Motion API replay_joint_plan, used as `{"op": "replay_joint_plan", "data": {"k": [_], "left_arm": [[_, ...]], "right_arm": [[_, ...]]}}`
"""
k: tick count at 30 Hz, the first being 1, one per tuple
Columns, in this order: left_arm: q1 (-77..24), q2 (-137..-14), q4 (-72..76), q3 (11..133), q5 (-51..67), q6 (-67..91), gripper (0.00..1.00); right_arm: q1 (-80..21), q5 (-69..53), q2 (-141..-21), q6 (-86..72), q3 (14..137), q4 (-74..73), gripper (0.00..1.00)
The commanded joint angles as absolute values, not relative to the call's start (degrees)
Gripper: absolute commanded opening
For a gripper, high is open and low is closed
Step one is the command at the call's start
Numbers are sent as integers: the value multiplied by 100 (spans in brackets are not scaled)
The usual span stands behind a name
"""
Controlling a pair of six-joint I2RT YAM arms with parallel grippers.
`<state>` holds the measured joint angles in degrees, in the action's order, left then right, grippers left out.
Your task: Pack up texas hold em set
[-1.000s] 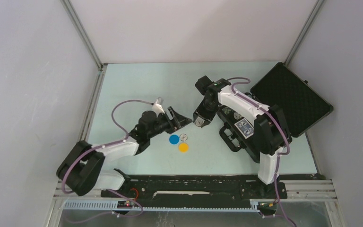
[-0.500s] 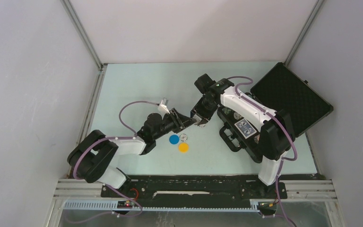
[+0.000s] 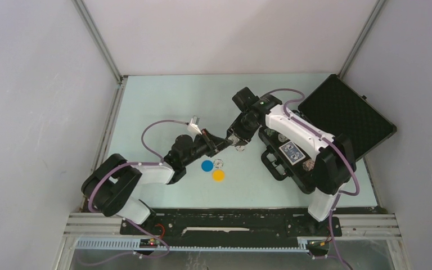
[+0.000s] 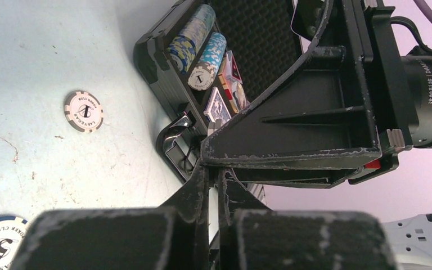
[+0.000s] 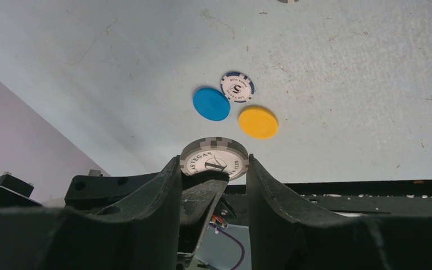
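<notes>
A grey-and-white poker chip (image 5: 216, 163) is held above the table by both grippers. My right gripper (image 5: 214, 162) is shut on its rim. My left gripper (image 4: 214, 169) is shut on the same chip, which shows as a thin white sliver (image 4: 213, 211) between its fingers. In the top view the left gripper (image 3: 223, 142) and right gripper (image 3: 237, 144) meet tip to tip just left of the open black case (image 3: 284, 169). The case holds rows of chips (image 4: 196, 39) and a blue-backed card deck (image 3: 291, 152).
On the table below lie a blue disc (image 5: 211, 103), a yellow disc (image 5: 258, 122) and a blue-edged chip (image 5: 237, 86). Another grey chip (image 4: 84, 111) lies near the case handle (image 4: 174, 138). The case lid (image 3: 346, 115) lies open at the right.
My left gripper reached right to the right gripper and closed its jaws on the chip held there. The right arm shifted only slightly.
</notes>
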<state>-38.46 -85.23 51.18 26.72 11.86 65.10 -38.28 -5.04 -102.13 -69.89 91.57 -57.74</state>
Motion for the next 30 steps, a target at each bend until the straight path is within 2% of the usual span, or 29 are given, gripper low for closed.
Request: {"op": "replay_joint_plan", "data": {"k": [1,3,6,9,11,12,15,19,24,27,30], "left_arm": [[-3867,-8371,5126,2838,1064,6091,0],[-3866,-8218,4888,2862,1071,5907,0],[-3872,-7888,4483,2895,1025,5605,0],[-3872,-7657,4047,2978,985,5328,0],[-3867,-7575,3886,3016,1011,5230,0],[-3866,-7550,3852,3023,1044,5203,0],[-3864,-7457,3743,3040,1120,5135,0],[-3842,-7156,3590,3055,1425,4994,0],[-3518,-6591,3593,3089,2907,4676,0],[-3385,-6014,3552,3147,3702,4599,0],[-3384,-5725,3429,3335,4180,4622,0]], "right_arm": [[-3964,-638,-9777,-6756,8917,-5374,10],[-3959,-712,-9526,-6717,8518,-4936,19],[-3940,-689,-8945,-6656,7739,-4122,41],[-3818,-724,-8576,-6312,7374,-3686,58],[-3753,-640,-8345,-6085,7235,-3561,88],[-3739,-552,-8228,-5976,7183,-3527,98],[-3657,-332,-7877,-5594,7084,-3541,100],[-3600,-344,-7325,-4336,6550,-2901,100],[-3202,-2101,-6002,-3213,5109,-1624,100],[-3159,-2870,-4797,-3081,4271,-762,100],[-3054,-3822,-4408,-3258,3955,-152,100]]}}
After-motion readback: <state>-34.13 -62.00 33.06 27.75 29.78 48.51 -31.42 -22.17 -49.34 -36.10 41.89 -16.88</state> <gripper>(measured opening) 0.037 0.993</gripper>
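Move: The small stack of white chips is already pinched by both hands: it sticks out of the left fingertips, about 1 cm ahead and 2 cm to the right of the left hand point, and sits right at the right hand point. On the table, roughly 13 cm below the left hand, a loose white chip lies about 4 cm ahead and 6 cm right, the blue-edged chip 3 cm back and 3 cm left, the blue disc 4 cm back and 8 cm left, and the yellow disc 8 cm back and 3 cm left. The white stack stays pinched in the shut left fingers while the right gripper opens wide and lets go of it, after both hands ease back a little together. The right hand rises and withdraws to its right, then back, swinging some 60 degrees from pointing steeply down to facing forward-left, nearer level; the left hand lifts about 7 cm while drawing back, tipping its fingers up. ##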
